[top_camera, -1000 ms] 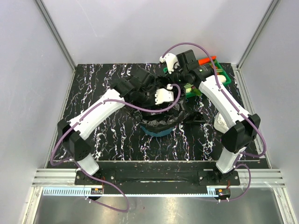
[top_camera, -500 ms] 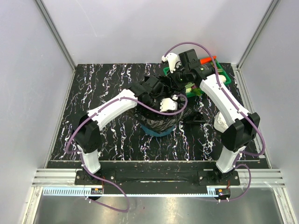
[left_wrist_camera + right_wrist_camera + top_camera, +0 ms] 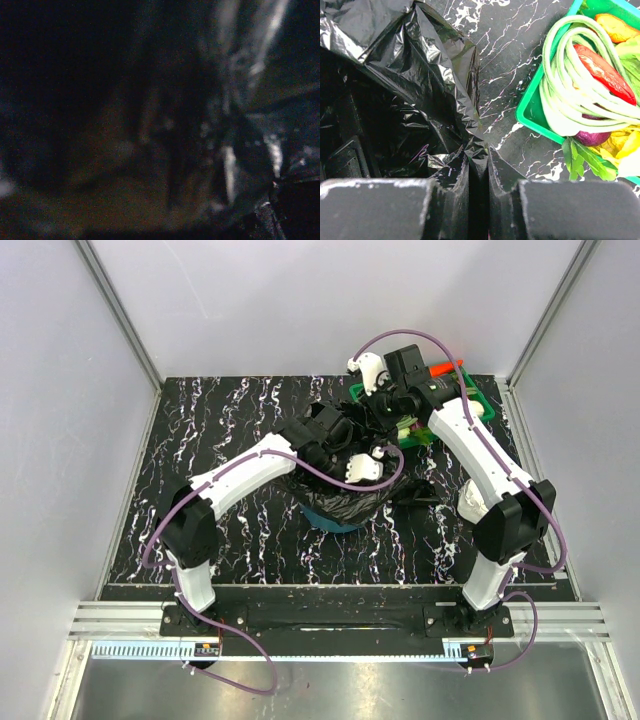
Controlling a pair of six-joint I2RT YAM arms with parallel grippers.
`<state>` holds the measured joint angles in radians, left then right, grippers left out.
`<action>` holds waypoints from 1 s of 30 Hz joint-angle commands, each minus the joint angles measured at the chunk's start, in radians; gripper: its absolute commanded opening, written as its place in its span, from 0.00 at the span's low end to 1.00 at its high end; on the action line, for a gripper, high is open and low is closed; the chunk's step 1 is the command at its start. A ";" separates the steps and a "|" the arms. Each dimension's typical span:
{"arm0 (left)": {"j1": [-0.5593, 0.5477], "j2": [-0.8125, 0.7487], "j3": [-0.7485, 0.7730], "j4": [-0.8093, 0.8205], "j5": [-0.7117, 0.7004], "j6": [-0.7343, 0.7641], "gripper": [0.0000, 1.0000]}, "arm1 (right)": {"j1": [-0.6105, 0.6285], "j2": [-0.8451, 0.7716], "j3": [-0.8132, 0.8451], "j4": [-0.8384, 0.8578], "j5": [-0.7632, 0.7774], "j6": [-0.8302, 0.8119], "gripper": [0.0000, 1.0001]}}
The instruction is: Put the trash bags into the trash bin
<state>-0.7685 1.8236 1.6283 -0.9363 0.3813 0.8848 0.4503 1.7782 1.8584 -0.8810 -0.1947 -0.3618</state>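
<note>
The trash bag [image 3: 340, 498], glossy wrinkled black film, is draped over and into the teal trash bin [image 3: 330, 521] at mid-table. My left gripper [image 3: 358, 476] reaches down inside the bag; its wrist view is dark and shows only black film [image 3: 240, 65], with no fingers visible. My right gripper [image 3: 370, 410] holds the bag's far edge, between the bin and the green tray. In the right wrist view my right gripper [image 3: 479, 167] is shut on a pinched fold of the bag [image 3: 420, 60], which hangs open to the left.
A green tray [image 3: 474, 408] [image 3: 532, 117] of vegetables stands at the back right, close beside the right gripper. A white crumpled plastic wad [image 3: 472, 502] lies by the right arm. The black marbled table [image 3: 220, 410] has white walls on three sides.
The left arm has shifted slightly right and back, and its gripper has gone down into the bag over the bin. The right gripper has kept its grip and barely moved.
</note>
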 commanded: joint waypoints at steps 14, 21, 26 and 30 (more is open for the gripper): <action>-0.006 -0.167 0.157 0.017 -0.194 -0.070 0.99 | -0.013 0.018 0.022 0.005 0.046 -0.062 0.17; 0.044 -0.214 0.196 0.063 -0.162 -0.145 0.99 | -0.015 0.020 0.025 0.007 0.049 -0.060 0.21; 0.066 -0.211 0.153 0.119 -0.131 -0.172 0.99 | -0.018 0.009 0.036 0.007 0.040 -0.048 0.42; 0.087 -0.199 0.102 0.172 -0.122 -0.188 0.99 | -0.027 -0.013 0.058 0.005 0.012 -0.032 0.60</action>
<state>-0.6975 1.6409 1.7641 -0.8543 0.2226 0.7334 0.4389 1.7893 1.8587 -0.8841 -0.1738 -0.3946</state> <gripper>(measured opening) 0.988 0.539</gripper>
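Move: My left hand is down inside the black trash bag lining the trash bin. The bag's mouth centres about 4 cm ahead, 5 cm left and 6 cm above it, and the pinched rim is some 10 cm ahead, 2 cm right and 9 cm above. My right fingers hold that far-right rim; from them the mouth's middle is about 6 cm back, 7 cm left, 3 cm down, and the vegetable basket some 7 cm ahead, 14 cm right, 21 cm lower. I draw my wide-open left hand up out of the bag, about 13 cm, easing some 5 cm forward towards the far rim as it comes clear and swinging the fingertips forward while the wrist turns counter-clockwise. My right hand holds its pinch on the rim almost still, then at the very end opens about halfway to let go. ##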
